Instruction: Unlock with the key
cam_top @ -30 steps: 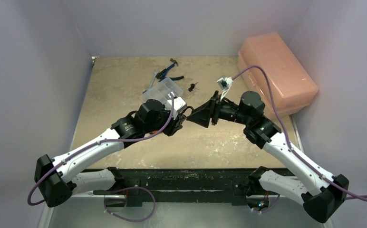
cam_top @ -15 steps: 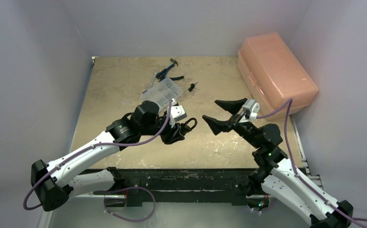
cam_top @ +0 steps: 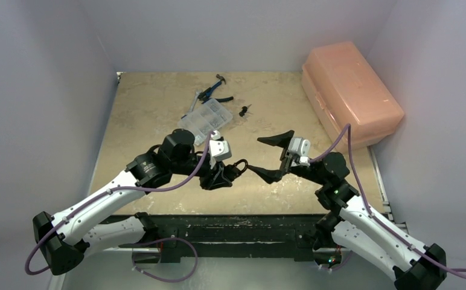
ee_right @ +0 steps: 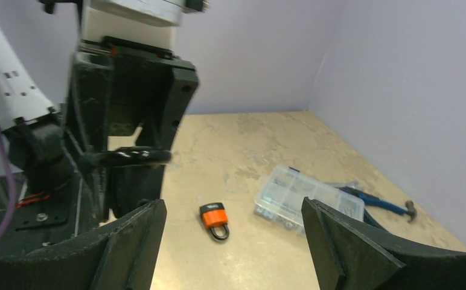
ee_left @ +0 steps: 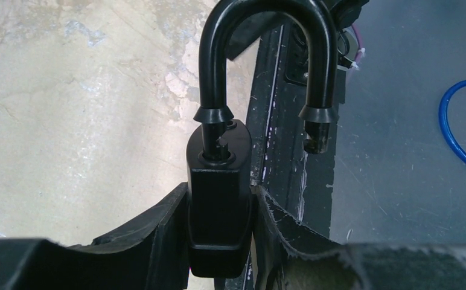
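My left gripper (cam_top: pixel 223 173) is shut on the body of a black padlock (ee_left: pixel 218 208) and holds it above the table's near edge. Its shackle (ee_left: pixel 261 36) stands raised, with one leg free of the body (ee_left: pixel 316 124). In the top view the shackle (cam_top: pixel 239 164) points toward my right gripper (cam_top: pixel 271 157), which is wide open and empty just to its right. In the right wrist view the gripper (ee_right: pixel 232 205) faces the left gripper and the shackle (ee_right: pixel 128 157). A small dark object (cam_top: pixel 244 109), possibly the key, lies far back on the table.
A small orange padlock (ee_right: pixel 215 219) lies on the table. A clear compartment box (cam_top: pixel 205 116) sits behind the left arm, with blue-handled pliers and a small hammer (cam_top: pixel 215 90) beyond it. A large pink lidded box (cam_top: pixel 351 90) fills the back right.
My right gripper has opened wider and turned. My left gripper has carried the padlock toward the near edge.
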`<move>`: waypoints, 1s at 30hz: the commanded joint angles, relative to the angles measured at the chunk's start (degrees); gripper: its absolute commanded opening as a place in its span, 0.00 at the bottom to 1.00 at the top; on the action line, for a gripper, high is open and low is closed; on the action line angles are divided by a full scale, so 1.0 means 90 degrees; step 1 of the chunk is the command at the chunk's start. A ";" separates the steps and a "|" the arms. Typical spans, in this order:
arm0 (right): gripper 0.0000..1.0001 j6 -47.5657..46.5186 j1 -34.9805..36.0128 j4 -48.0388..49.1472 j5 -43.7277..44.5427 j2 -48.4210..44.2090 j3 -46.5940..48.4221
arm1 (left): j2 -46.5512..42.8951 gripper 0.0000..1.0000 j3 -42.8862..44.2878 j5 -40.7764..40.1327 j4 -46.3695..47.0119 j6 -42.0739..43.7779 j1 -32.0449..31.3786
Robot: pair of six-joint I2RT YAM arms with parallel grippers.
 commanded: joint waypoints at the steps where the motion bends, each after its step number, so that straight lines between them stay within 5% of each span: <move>1: 0.91 -0.0258 0.0268 0.0170 -0.0530 -0.0156 0.0200 | -0.0009 0.00 0.0355 0.0563 0.0440 0.0120 0.0050; 9: 0.86 -0.0879 0.1237 -0.0384 -0.0259 0.0262 0.0676 | 0.0201 0.00 0.0341 0.0753 0.0467 0.0066 0.0046; 14: 0.73 -0.0955 0.1302 -0.0432 -0.0214 0.0445 0.0783 | 0.0222 0.00 0.0316 0.0740 0.0493 0.0041 0.0045; 30: 0.67 -0.1490 0.1336 -0.0221 0.0351 0.0642 0.0798 | 0.0286 0.00 0.0236 0.0981 0.0557 0.0027 0.0051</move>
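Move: The open shackle of the black padlock, held in the left hand, lies about 5 cm to the right hand's left, 3 cm back and a little lower. The padlock's body stands some 8 cm left, 5 cm back and 4 cm below that hand; the orange padlock is on the table about 19 cm left, 3 cm back and far below. From the left hand the shackle is about 4 cm right, 2 cm forward and 3 cm up. Back and to its left, about 4 cm each way, the right hand closes in on the open shackle, turning some 10 degrees counter-clockwise, then nearly halts with its fingertips either side of the bow. Its wide-open fingers narrow partway without shutting; whether they touch can't be seen. The left hand keeps its grip on the padlock's body and sinks about 1 cm. ##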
